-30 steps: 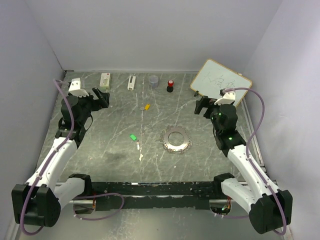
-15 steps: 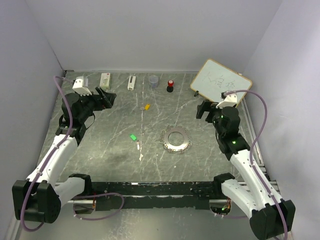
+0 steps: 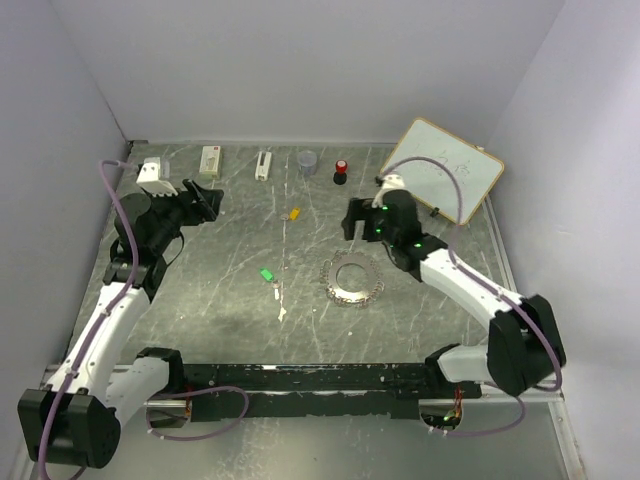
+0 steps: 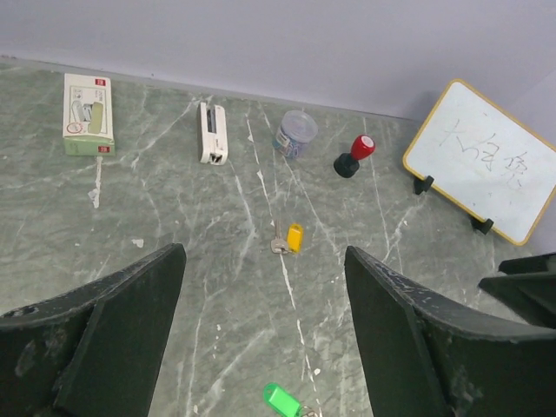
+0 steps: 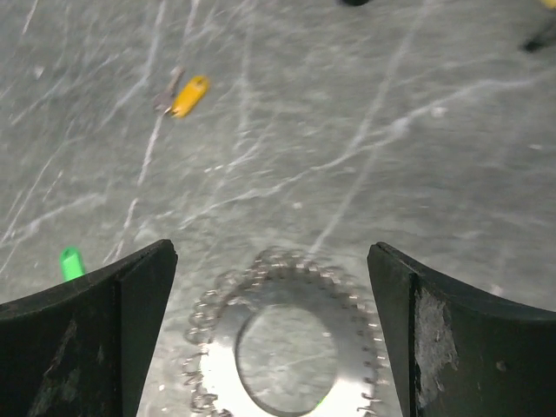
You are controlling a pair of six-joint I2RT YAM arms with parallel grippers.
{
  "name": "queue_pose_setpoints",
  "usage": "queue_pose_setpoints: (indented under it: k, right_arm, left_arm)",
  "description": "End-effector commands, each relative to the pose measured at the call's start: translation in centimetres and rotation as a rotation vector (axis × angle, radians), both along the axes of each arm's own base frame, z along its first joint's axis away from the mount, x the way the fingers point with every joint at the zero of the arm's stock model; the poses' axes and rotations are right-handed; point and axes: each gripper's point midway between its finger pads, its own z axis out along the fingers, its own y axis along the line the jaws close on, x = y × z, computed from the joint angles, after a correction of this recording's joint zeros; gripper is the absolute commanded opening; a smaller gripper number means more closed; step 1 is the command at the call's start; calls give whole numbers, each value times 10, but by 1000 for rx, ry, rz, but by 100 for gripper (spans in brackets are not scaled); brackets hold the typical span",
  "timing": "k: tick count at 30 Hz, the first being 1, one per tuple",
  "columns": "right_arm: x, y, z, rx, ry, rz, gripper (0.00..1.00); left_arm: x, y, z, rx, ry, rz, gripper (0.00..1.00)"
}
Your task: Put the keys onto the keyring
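Observation:
The keyring point(image 3: 352, 279), a wide flat silver ring with a chain-like rim, lies flat on the marble table right of centre. The green-headed key point(image 3: 267, 275) lies left of it; the yellow-headed key point(image 3: 294, 213) lies farther back. My right gripper point(image 3: 352, 218) hovers open just behind the ring, and the right wrist view shows the keyring point(image 5: 287, 347) between its spread fingers. My left gripper point(image 3: 210, 197) stands open at the back left, empty. In the left wrist view the yellow key point(image 4: 295, 237) and green key point(image 4: 280, 399) lie ahead between the fingers.
Along the back wall stand a small box point(image 3: 209, 160), a white stapler-like piece point(image 3: 263, 165), a grey cup point(image 3: 307, 161) and a red-capped black knob point(image 3: 341, 171). A whiteboard point(image 3: 442, 165) leans at the back right. Walls close in on three sides.
My right arm has swung left from beside the whiteboard to just behind the keyring. The left gripper has shifted only slightly. Keys and ring have not moved.

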Motion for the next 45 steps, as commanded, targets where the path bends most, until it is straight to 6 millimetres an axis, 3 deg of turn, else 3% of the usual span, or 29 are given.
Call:
queue_pose_setpoints:
  k: [1, 5, 9, 15, 28, 38, 45]
  right_arm:
    - [-6, 44, -3, -72, 8, 82, 93]
    - [-13, 56, -28, -91, 69, 101, 87]
    - [-18, 57, -48, -102, 121, 95, 76]
    - [-23, 59, -81, -107, 218, 93, 39]
    - [-25, 72, -125, -86, 338, 93, 32]
    - [-19, 74, -135, -83, 346, 74, 29]
    - [-19, 70, -139, -101, 354, 56, 9]
  left_arm:
    - [4, -5, -2, -3, 11, -12, 83]
    - [11, -18, -13, -17, 44, -64, 80]
    - [16, -26, -25, -5, 73, -72, 81]
    - [20, -37, -32, 7, 88, -88, 81]
    - [20, -41, -32, 24, 91, -76, 82]
    - [22, -42, -36, 28, 97, -78, 82]
    - [23, -42, -41, 33, 104, -77, 82]
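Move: The keyring, a flat metal hoop edged with small wire loops, has its middle about 6 cm back from the right hand, 4 cm to its left and 15 cm below. From that hand, the green-tagged key lies some 22 cm left and 7 cm back, and the yellow-tagged key about 18 cm left and 9 cm ahead. From the left hand, the keyring is roughly 27 cm right, 7 cm back and 27 cm below. The right fingertips come down onto the keyring's far-left edge and close from wide open to nearly shut, pinching at a small wire loop. The hand first swings about 6 cm left, then sinks some 14 cm, drawing slightly back and tipping 20 degrees further down. The left hand, still open and empty, lowers about 6 cm while shifting 4 cm right. ##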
